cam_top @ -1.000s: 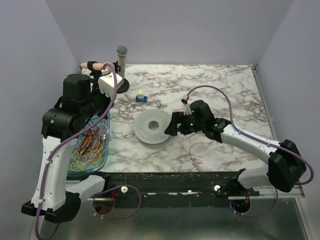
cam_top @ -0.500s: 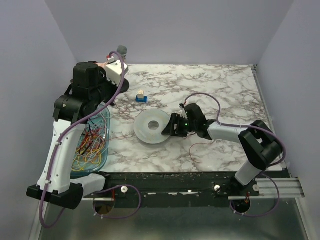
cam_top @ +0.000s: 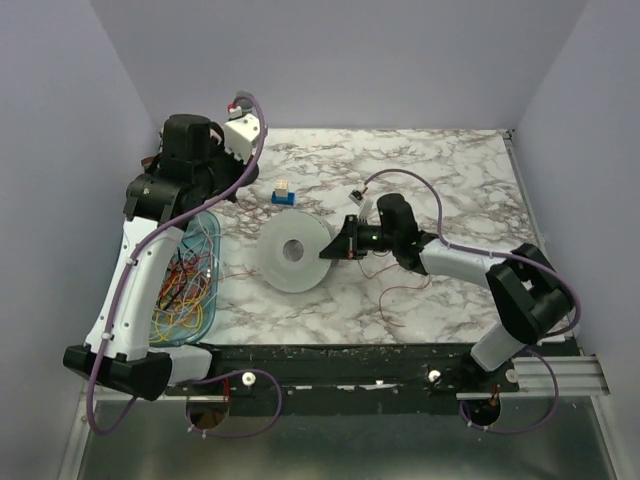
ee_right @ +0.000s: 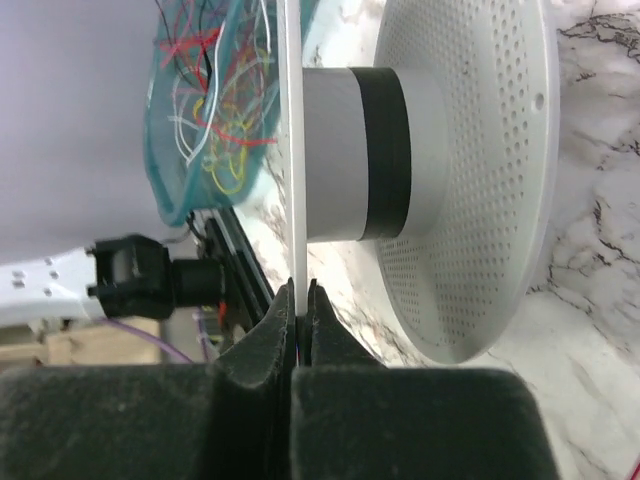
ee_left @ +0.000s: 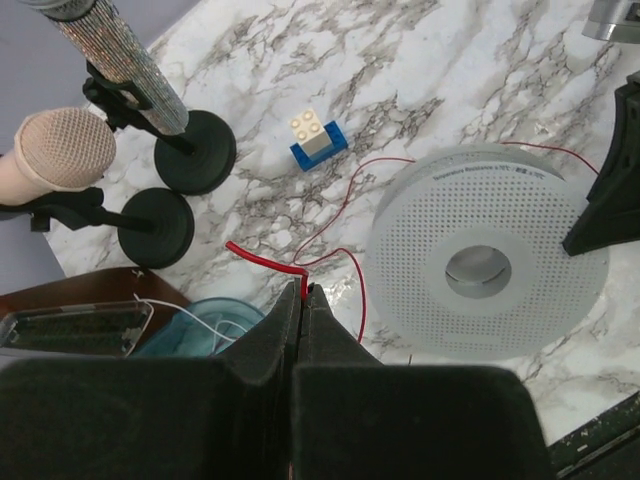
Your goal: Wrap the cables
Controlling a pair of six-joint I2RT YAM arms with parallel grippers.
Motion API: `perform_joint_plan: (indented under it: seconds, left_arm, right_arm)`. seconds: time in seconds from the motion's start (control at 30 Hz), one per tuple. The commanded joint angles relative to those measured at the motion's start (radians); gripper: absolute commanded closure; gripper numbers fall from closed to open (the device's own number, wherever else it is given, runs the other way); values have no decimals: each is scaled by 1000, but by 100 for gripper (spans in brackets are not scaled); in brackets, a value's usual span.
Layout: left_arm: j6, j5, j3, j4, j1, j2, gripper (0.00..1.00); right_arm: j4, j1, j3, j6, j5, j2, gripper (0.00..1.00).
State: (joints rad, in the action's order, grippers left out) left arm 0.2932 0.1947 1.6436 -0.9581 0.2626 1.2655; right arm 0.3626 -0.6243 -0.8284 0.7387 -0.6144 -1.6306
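A thin red cable [ee_left: 345,200] runs from my left gripper [ee_left: 303,291] across the marble to the pale grey spool [ee_left: 487,268]. That gripper is shut on the cable's bent end, above the tray's far corner. My right gripper [ee_right: 300,292] is shut on the edge of the spool's thin flange [ee_right: 292,150], and the spool [cam_top: 292,255] stands tilted beside it [cam_top: 336,250]. The spool's core [ee_right: 350,150] has a black band around it. Several more cables [cam_top: 178,295], red, yellow, orange and white, lie tangled in the tray. Another red cable [cam_top: 400,295] trails on the table under the right arm.
The teal tray [cam_top: 215,270] lies at the left front. Two microphones [ee_left: 62,150] [ee_left: 112,55] on round black stands are at the back left. A small blue and white brick [cam_top: 284,193] sits behind the spool. Lilac walls close in three sides.
My right gripper closed on the spool's flange and the spool tipped up and shifted left. My left arm swung back and to the right, still holding the red cable.
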Motion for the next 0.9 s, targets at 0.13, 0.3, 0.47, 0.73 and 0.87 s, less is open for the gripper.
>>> perform_joint_plan:
  seconds: [0.13,0.3,0.47,0.73,0.87]
  left_arm:
    - [34,72,137,202,-6,81,100]
    - [131,149,197,136,-6,115,100]
    - [343,377,92,-35,-3,64,100]
    - [639,447,-22,-347,130,14,100]
    - [679,442,-112,-377,223,11,100]
  right_arm:
    - [-480,-23,-116,-542,-73,259,99]
    - [-559,-40,-109,-902,7,460,99]
    - [-562,-40,-46,-1247,-53,529,99]
    - [-608,-40,-21,-1495,-94,532,99]
    - [-646,-40,-38,-1569,-136,476,99]
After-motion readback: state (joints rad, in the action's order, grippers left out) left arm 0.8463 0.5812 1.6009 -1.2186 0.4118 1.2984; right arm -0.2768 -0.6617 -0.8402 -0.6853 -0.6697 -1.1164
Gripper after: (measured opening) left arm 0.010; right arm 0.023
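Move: The reel's middle lies about 10 cm to the left of the right fingers and some 4 cm below them; they already hold its upper flange by the edge. From the left hand, which keeps the red cable end high up, the reel is roughly 4 cm back, 11 cm to the right and 25 cm below. The toy brick block stands about 15 cm farther out than the reel and 3 cm left of it; the silvery microphone is some 16 cm ahead of the left hand, 4 cm to its left and 24 cm below. The reel, still pinched by its flange, is swung up by the right hand some 10 cm while being drawn back and right, then lowered about 4 cm; the wrist rolls roughly 70 degrees, raising the reel's far side and turning its top towards the base. The left hand, its grip on the red cable kept, first goes forward and up, then sweeps back, down and right to the reel, turning some 45 degrees clockwise. ##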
